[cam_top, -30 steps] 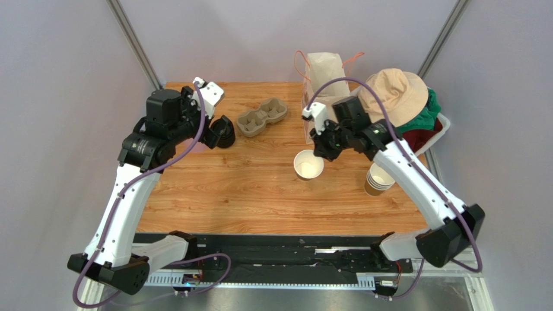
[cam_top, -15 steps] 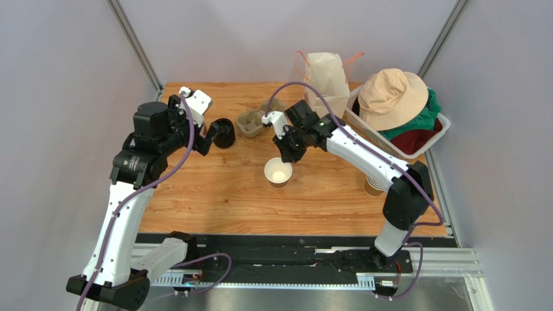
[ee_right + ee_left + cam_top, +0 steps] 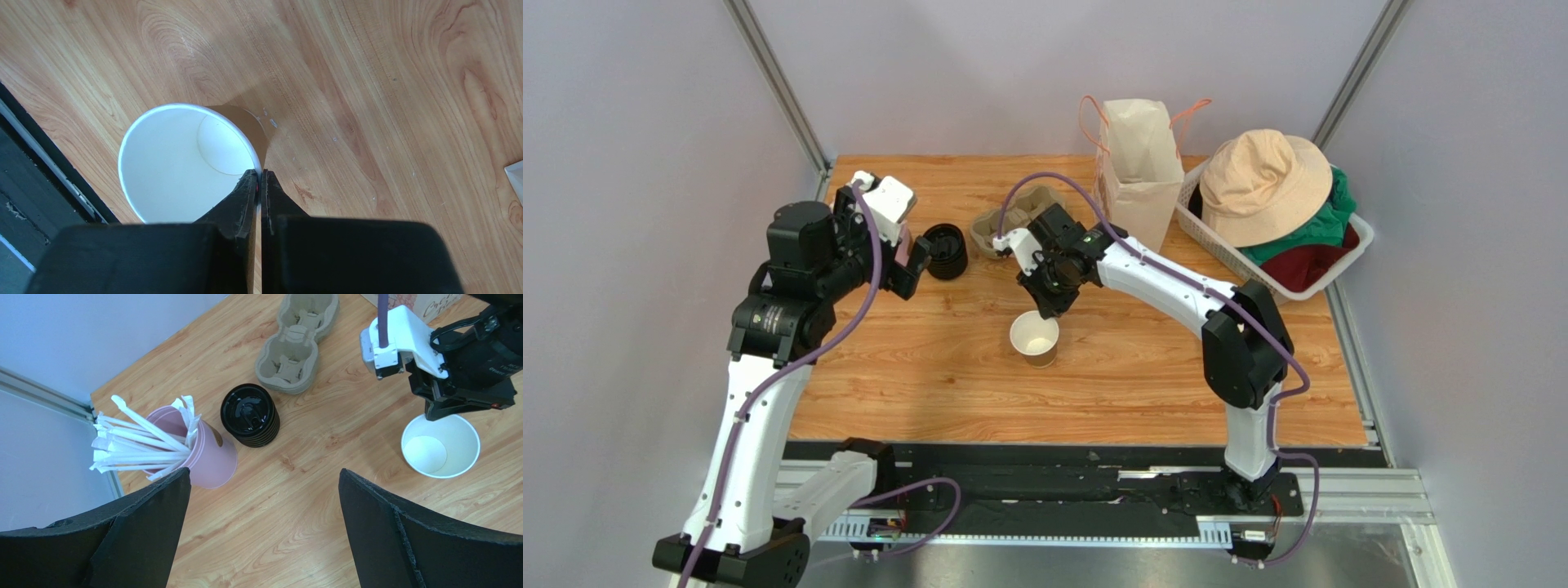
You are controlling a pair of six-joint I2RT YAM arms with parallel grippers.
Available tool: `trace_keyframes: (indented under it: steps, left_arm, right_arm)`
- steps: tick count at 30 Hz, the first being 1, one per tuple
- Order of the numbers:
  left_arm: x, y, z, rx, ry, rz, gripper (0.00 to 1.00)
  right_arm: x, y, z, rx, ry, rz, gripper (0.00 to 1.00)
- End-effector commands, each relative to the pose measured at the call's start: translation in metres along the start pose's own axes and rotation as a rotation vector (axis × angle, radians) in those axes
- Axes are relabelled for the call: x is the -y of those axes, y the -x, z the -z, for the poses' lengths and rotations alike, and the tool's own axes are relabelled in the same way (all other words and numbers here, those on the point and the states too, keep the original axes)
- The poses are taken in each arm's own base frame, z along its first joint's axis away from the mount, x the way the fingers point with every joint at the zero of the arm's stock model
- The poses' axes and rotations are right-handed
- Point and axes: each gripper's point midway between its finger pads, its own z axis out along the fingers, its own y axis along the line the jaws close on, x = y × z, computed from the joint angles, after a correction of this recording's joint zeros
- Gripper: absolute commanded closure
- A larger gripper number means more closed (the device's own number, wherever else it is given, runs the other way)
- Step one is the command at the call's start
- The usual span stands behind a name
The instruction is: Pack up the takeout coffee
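Note:
The takeout coffee's cup [image 3: 1035, 337] is kraft-brown outside, white inside, and open-topped, with no lid on it. It is at the table's middle, also seen as the cup [image 3: 441, 446] and cup [image 3: 178, 159]. My right gripper [image 3: 1048, 309] is shut on its far rim, one finger inside the wall and one outside, as the right gripper [image 3: 259, 174] shows. Whether the cup's bottom touches the wood I cannot tell. My left gripper [image 3: 913, 263] hangs wide open over bare wood beside a stack of black lids [image 3: 945, 250], holding nothing; left gripper [image 3: 264, 473], lids [image 3: 250, 414].
A moulded pulp cup carrier [image 3: 1017, 221] lies behind the cup. A pink cup of white straws [image 3: 196, 450] stands at the left edge. A paper bag [image 3: 1140, 153] stands at the back, beside a basket [image 3: 1357, 239] of clothes topped by a tan hat [image 3: 1265, 172].
My right arm has carried the cup from the right half of the table leftward and nearer, to the middle. My left arm has drawn back a little to the left, still open.

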Motion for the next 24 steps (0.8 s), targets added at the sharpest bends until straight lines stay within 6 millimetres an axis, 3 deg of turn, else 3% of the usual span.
trace_keyframes:
  steps: [1,6,10,13,14,20,24]
  left_arm:
    - [0.001,0.012,0.003,0.06,-0.01,0.018,0.01]
    - [0.003,0.011,0.004,0.063,-0.021,0.021,0.01]
    - [0.003,0.011,0.003,0.062,-0.024,0.022,0.01]
    - [0.004,0.011,0.001,0.061,-0.033,0.022,0.01]
    - [0.005,0.01,-0.001,0.057,-0.038,0.025,0.01]
    - [0.009,0.011,-0.003,0.058,-0.067,0.026,0.01]
    - [0.01,0.008,-0.006,0.05,-0.078,0.024,0.01]
  right_arm:
    - [0.005,0.022,0.001,0.054,-0.041,0.004,0.96]
    - [0.005,0.027,0.01,0.075,-0.051,0.015,0.82]
    - [0.006,0.03,0.025,0.094,-0.077,0.043,0.47]
    - [0.009,0.039,0.05,0.141,-0.12,0.073,0.28]
    - [0.01,0.046,0.067,0.179,-0.14,0.083,0.24]
    - [0.011,0.059,0.143,0.299,-0.232,0.142,0.06]
    - [0.014,0.055,0.19,0.381,-0.297,0.167,0.01]
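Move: Just back and left of the right hand, its fingertips still pinching the rim, is the paper cup: middle about 4 cm back, 2 cm left and 4 cm below. From that hand the cup carrier lies some 22 cm ahead and 5 cm left, the black lids 16 cm ahead and 19 cm left, the paper bag 20 cm ahead and 18 cm right. The cup is roughly 19 cm right of the left hand, 3 cm back and 27 cm below. Opening from nearly shut to wide, the right hand's fingers let go of the cup's rim while the hand stays almost still over the table. Then it climbs clear of the cup, quickening, about 12 cm up and some 3 cm to the right, its fingertips swinging forward by nearly 20 degrees. ##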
